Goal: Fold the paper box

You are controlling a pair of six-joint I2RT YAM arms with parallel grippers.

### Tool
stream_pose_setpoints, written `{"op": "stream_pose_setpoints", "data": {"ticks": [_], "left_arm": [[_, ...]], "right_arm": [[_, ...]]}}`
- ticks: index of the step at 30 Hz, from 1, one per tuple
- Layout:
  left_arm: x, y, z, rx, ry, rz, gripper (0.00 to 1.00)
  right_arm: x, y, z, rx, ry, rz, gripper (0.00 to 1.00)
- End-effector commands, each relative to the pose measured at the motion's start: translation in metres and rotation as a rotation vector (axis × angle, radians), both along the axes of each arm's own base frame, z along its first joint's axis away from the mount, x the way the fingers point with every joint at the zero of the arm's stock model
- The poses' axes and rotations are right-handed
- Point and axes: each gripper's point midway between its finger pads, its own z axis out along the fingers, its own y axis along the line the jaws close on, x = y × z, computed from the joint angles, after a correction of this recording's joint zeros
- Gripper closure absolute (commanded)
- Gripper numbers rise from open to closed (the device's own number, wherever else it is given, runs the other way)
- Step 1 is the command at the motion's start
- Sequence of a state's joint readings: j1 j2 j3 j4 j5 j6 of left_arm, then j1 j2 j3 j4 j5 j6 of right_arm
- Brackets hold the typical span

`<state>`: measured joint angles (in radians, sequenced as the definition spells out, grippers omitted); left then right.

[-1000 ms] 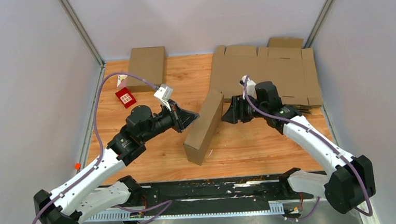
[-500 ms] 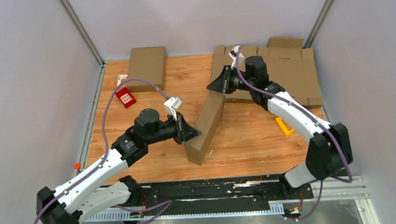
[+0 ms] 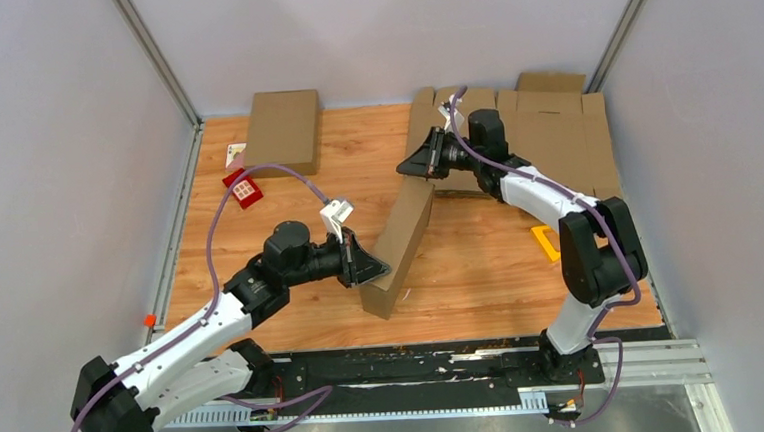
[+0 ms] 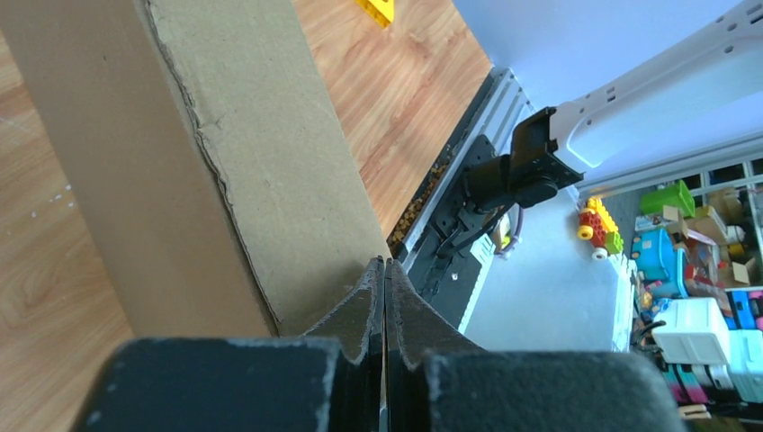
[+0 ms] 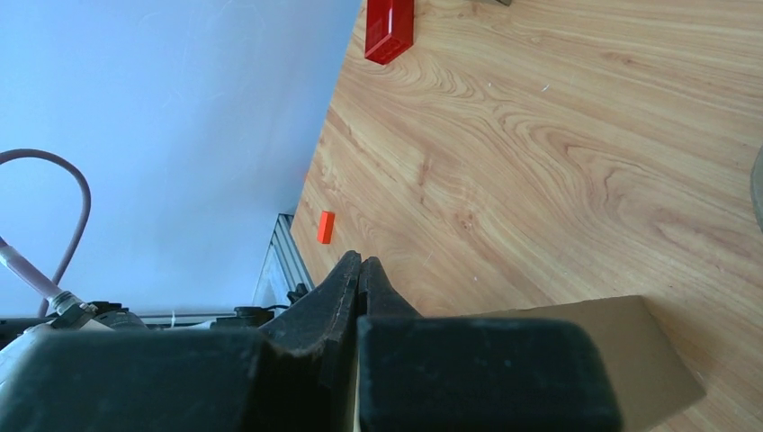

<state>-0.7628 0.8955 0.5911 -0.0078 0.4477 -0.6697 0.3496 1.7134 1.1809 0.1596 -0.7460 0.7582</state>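
The paper box (image 3: 400,243) is a brown cardboard slab standing on its long narrow side in the middle of the table, running from near left to far right. My left gripper (image 3: 385,271) is shut and empty, with its tips at the box's top face near the near end. In the left wrist view the box (image 4: 180,162) fills the left half, and the left gripper (image 4: 384,263) points at its lower corner. My right gripper (image 3: 402,170) is shut and empty, just above the box's far end. The right wrist view has the right gripper (image 5: 360,259) over bare wood, with a box corner (image 5: 630,360) at lower right.
A closed cardboard box (image 3: 283,132) lies at the back left, with a red block (image 3: 243,190) beside it. A pile of flat brown blanks (image 3: 543,136) covers the back right. A yellow piece (image 3: 545,243) lies right of the box, and a small orange piece (image 3: 150,318) sits on the left rail.
My right arm swung from the box's right side up to its far end, and its jaws closed. My left gripper slid along the box toward the near end.
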Motion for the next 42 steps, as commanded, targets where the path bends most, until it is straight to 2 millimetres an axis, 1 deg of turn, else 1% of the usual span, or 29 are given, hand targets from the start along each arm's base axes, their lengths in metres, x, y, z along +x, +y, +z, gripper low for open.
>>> {"op": "stream_pose_setpoints", "data": {"ticks": [1, 3, 4, 7, 8, 10, 12, 14, 15, 16, 18, 20, 21, 23, 24, 25, 26, 28, 30, 31, 34, 36, 39, 42], "left_arm": [[-0.005, 0.004, -0.03, 0.047, 0.054, 0.0, 1.0], [0.0, 0.007, -0.029, 0.069, 0.035, 0.022, 1.0], [0.002, 0.008, -0.026, 0.079, 0.025, 0.026, 1.0], [0.005, 0.008, -0.012, 0.087, -0.008, 0.025, 1.0], [0.006, 0.007, -0.005, 0.082, -0.021, 0.025, 1.0], [0.01, 0.005, 0.017, 0.065, -0.061, 0.026, 1.0], [0.014, 0.003, 0.042, 0.05, -0.099, 0.025, 1.0], [0.016, 0.0, 0.063, 0.033, -0.126, 0.017, 1.0], [0.016, -0.001, 0.07, 0.025, -0.132, 0.011, 1.0], [0.015, -0.002, 0.072, 0.02, -0.13, 0.004, 1.0], [0.011, -0.004, 0.067, 0.01, -0.109, -0.013, 1.0], [0.006, -0.004, 0.054, 0.012, -0.072, -0.025, 1.0], [0.004, -0.003, 0.052, 0.009, -0.063, -0.024, 1.0], [0.001, -0.001, 0.056, -0.009, -0.053, -0.015, 1.0], [0.0, 0.0, 0.059, -0.016, -0.056, -0.014, 1.0], [-0.002, 0.001, 0.063, -0.023, -0.058, -0.017, 1.0], [-0.003, 0.002, 0.066, -0.024, -0.057, -0.021, 1.0], [-0.006, 0.003, 0.067, -0.017, -0.052, -0.026, 1.0], [-0.007, 0.003, 0.067, -0.016, -0.037, -0.028, 1.0], [-0.008, 0.002, 0.07, -0.032, -0.036, -0.034, 1.0], [-0.011, 0.0, 0.078, -0.061, -0.032, -0.047, 1.0], [-0.011, 0.003, 0.078, -0.05, -0.039, -0.033, 1.0], [-0.012, 0.005, 0.064, -0.028, -0.018, -0.031, 1.0], [-0.021, 0.005, 0.027, -0.02, 0.059, -0.051, 1.0]], "right_arm": [[0.001, -0.001, -0.012, 0.002, 0.019, 0.016, 1.0], [0.003, -0.004, -0.005, -0.018, 0.008, 0.008, 1.0], [0.004, -0.004, 0.002, -0.024, -0.007, 0.007, 1.0], [0.005, -0.003, 0.03, -0.018, -0.058, 0.012, 1.0], [0.005, -0.004, 0.041, -0.016, -0.077, 0.013, 1.0], [0.003, -0.005, 0.06, -0.018, -0.115, 0.013, 1.0], [-0.001, -0.007, 0.072, -0.026, -0.139, 0.013, 1.0], [-0.005, -0.007, 0.078, -0.023, -0.152, 0.02, 1.0], [-0.008, -0.007, 0.074, -0.022, -0.142, 0.023, 1.0], [-0.01, -0.008, 0.071, -0.021, -0.138, 0.025, 1.0], [-0.012, -0.009, 0.052, -0.037, -0.108, 0.023, 1.0], [-0.01, -0.011, 0.018, -0.071, -0.048, 0.008, 1.0], [-0.011, -0.012, -0.004, -0.088, 0.004, 0.005, 1.0], [-0.01, -0.009, -0.038, -0.092, 0.067, 0.022, 1.0], [-0.012, -0.008, -0.05, -0.099, 0.097, 0.039, 1.0], [-0.012, -0.008, -0.059, -0.108, 0.116, 0.043, 1.0], [-0.012, -0.009, -0.063, -0.117, 0.121, 0.038, 1.0], [-0.01, -0.012, -0.059, -0.122, 0.106, 0.022, 1.0], [-0.008, -0.012, -0.048, -0.126, 0.073, 0.015, 1.0], [-0.008, -0.013, -0.044, -0.131, 0.07, 0.017, 1.0], [-0.01, -0.014, -0.037, -0.131, 0.059, 0.019, 1.0], [-0.012, -0.014, -0.034, -0.126, 0.052, 0.023, 1.0], [-0.013, -0.014, -0.033, -0.125, 0.047, 0.023, 1.0], [-0.012, -0.013, -0.032, -0.123, 0.047, 0.025, 1.0]]}}
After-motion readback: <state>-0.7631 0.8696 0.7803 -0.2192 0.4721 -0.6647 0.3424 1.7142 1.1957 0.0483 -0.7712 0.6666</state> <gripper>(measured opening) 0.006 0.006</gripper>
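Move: The paper box stands on its narrow side. From the left hand, whose tips are at the nearer part of the top face, its middle is about 7 cm ahead, 2 cm right and 8 cm below. From the right hand, at the far top end, it lies some 12 cm back, 1 cm left and 9 cm below. The flat cardboard stack is centred about 10 cm ahead of the right hand and 26 cm right; the yellow triangle is 12 cm back and 32 cm right, both about 19 cm down. With closed fingers already set on the box's top face, both hands pat upward together: the left rises about 7 cm off the near part, dips a little, then stays some 5 cm above its start while easing about 1 cm back. The right lifts about 5 cm from the far end and comes straight back down, its closed tips meeting the far top edge again a little over 1 cm lower and 1 cm farther back than before, with hardly any wrist turn. ##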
